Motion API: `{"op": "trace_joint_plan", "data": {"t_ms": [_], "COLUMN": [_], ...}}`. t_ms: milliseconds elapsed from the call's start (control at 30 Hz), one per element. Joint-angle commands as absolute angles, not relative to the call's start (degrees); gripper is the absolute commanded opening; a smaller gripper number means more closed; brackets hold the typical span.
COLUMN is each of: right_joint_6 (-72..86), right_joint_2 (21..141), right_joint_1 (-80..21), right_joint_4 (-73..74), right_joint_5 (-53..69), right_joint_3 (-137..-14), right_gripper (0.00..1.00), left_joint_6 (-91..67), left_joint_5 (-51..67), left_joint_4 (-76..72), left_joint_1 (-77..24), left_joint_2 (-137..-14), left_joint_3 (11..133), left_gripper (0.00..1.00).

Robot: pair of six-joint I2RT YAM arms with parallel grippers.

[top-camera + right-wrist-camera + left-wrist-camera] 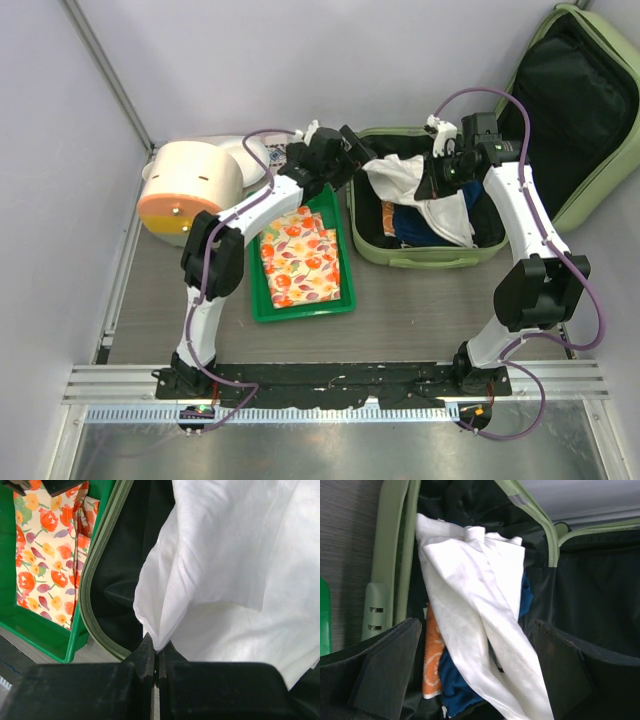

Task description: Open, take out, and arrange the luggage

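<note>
The pale green luggage (425, 258) lies open at the back right, its black-lined lid (585, 110) leaning against the wall. Inside it are a white cloth (420, 190), a blue garment (455, 680) and an orange towel (432, 655). My right gripper (158, 647) is shut on a fold of the white cloth (225, 555) and holds it above the case. My left gripper (475, 630) stands open over the case's left rim (390, 555), its fingers on either side of the hanging white cloth (470, 595) without touching it.
A bright green tray (262, 300) with floral cloth (300, 260) lies just left of the luggage. A cream-and-orange round container (190, 190) stands at the back left. Walls close in on both sides.
</note>
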State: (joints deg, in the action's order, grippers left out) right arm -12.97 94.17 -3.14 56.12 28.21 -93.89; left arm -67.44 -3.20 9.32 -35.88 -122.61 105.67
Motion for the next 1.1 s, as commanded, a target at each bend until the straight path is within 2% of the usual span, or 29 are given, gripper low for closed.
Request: {"op": "trace_joint_plan", "data": {"t_ms": [0,300,533,1067], "right_joint_6": [-11.16,-11.07,-11.16,-9.5], "right_joint_2": [91.49,91.14,90.7,89.91], "right_joint_1": [-2.72,-2.55,-2.37,-0.79], "right_joint_4": [53.09,52.82,53.0,52.21], "right_joint_5": [30.14,30.23,30.06,31.03], "right_joint_3": [-94.22,-93.78,-94.13,-96.5], "right_gripper": [0.01,0.01,0.01,0.01], "left_joint_6": [-67.32,-75.06,-72.43,-76.2], "left_joint_5": [-6.08,-3.42,-6.15,-1.58], "left_joint_4": [11.42,15.04,13.89,10.28], "left_joint_1": [-36.91,-38.41,-39.11,-40.08], "left_joint_2": [-117.33,-126.21,-130.34,-134.3], "left_joint_3": [109.07,117.25,120.41,117.25], "left_gripper": [1.0,0.99,0.99,1.0]}}
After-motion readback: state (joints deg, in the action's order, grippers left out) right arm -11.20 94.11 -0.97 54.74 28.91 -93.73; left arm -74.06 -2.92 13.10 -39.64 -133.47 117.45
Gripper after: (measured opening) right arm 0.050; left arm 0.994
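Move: The left hand, wide open, goes for the left part of the white cloth, some 6 cm to its right, 3 cm back and 6 cm below. The orange item is about 12 cm back, 5 cm right and 14 cm down; the blue garment is 14 cm back, 12 cm right and equally low. From the right hand, already pinching the white cloth, that left part lies roughly 6 cm left, 2 cm ahead and 5 cm lower. Wide open, the left hand rises 5 cm, then sinks about 8, edging right towards the pinched white cloth. ##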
